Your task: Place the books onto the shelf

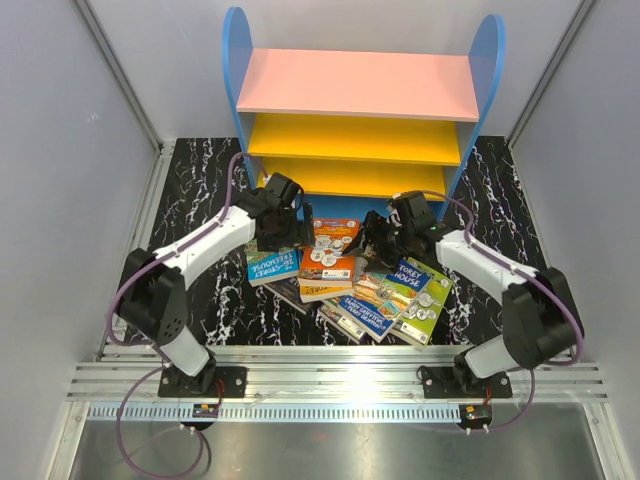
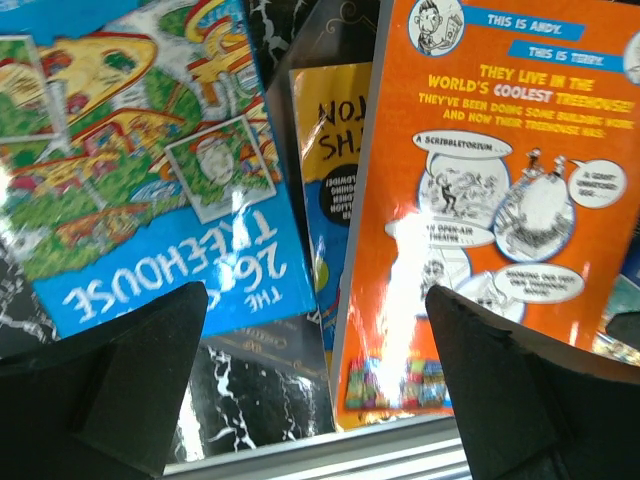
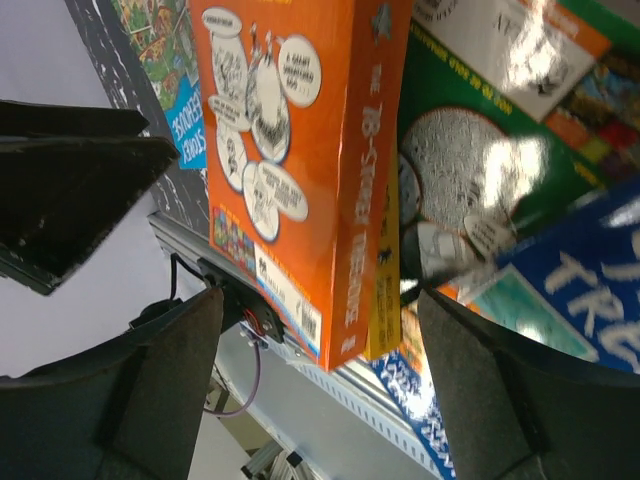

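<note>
The books lie in a loose overlapping pile in front of the shelf (image 1: 355, 85), which has blue sides, a pink top board and yellow lower boards. In the pile are a blue Treehouse book (image 1: 272, 265), an orange book (image 1: 330, 262) and a green book (image 1: 425, 300). My right gripper (image 3: 320, 300) is open astride the orange book (image 3: 300, 150) and a thin yellow book (image 3: 385, 300), with a gap at each finger. My left gripper (image 2: 315, 300) hangs open over the blue book (image 2: 150, 150) and the orange back cover (image 2: 480, 200), holding nothing. From above, the left gripper (image 1: 285, 228) and right gripper (image 1: 380, 240) flank the pile's far end.
A black marbled mat (image 1: 195, 200) covers the table under the pile. An aluminium rail (image 1: 330, 375) runs along the near edge by the arm bases. Grey walls (image 1: 60, 150) close in both sides.
</note>
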### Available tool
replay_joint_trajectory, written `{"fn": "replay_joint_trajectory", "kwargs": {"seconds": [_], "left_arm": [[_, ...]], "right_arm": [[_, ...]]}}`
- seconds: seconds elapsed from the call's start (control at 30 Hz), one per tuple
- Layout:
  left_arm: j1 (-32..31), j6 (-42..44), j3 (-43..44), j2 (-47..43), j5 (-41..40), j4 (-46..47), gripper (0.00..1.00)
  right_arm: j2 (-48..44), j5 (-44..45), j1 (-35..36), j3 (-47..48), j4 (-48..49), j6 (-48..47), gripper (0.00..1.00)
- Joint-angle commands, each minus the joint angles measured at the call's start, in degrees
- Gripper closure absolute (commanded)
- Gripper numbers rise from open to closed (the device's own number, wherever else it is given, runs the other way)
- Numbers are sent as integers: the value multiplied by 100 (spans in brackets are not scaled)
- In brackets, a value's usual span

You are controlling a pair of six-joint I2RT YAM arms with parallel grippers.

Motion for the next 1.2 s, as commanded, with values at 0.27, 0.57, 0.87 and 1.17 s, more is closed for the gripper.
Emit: {"fn": "replay_joint_trajectory", "kwargs": {"seconds": [0.27,0.57,0.87,1.17], "left_arm": [[-55,463,376,669,821,934,1],[-169,692,297,740,1577,1197,1],[-767,605,376,959,2105,1523,1],[-1005,279,385,565,2431,1795,1]], "right_arm": [[1549,-400,-1,549,1158,211,36],[1260,-40,-1,823,455,-149,55],[892,83,-1,850,-134,-536,51],[408,-286,-1,910,-124,-685,100]]}}
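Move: The orange book, on top of the pile, has its middle about 10 cm to the left hand's right, 2 cm farther out and 5 cm below; from the right hand it lies some 8 cm left, 5 cm ahead and 5 cm down, spine facing that hand. The blue-green book is 15 cm left of it, level with it; a yellow book sticks out under its near end, and the blue book lies about 11 cm nearer and 13 cm to its right. The orange book's spine edge is taken by the right hand, which reaches forward, down and left about 5 cm each way at most, closes to roughly half open with one finger over the cover and one beneath, then draws back right and up a couple of centimetres. Meanwhile the left hand, fingers wide, sweeps some 9 cm right over the cover, sinking slightly and turning about 20 degrees clockwise, and ends beside the right fingers. ##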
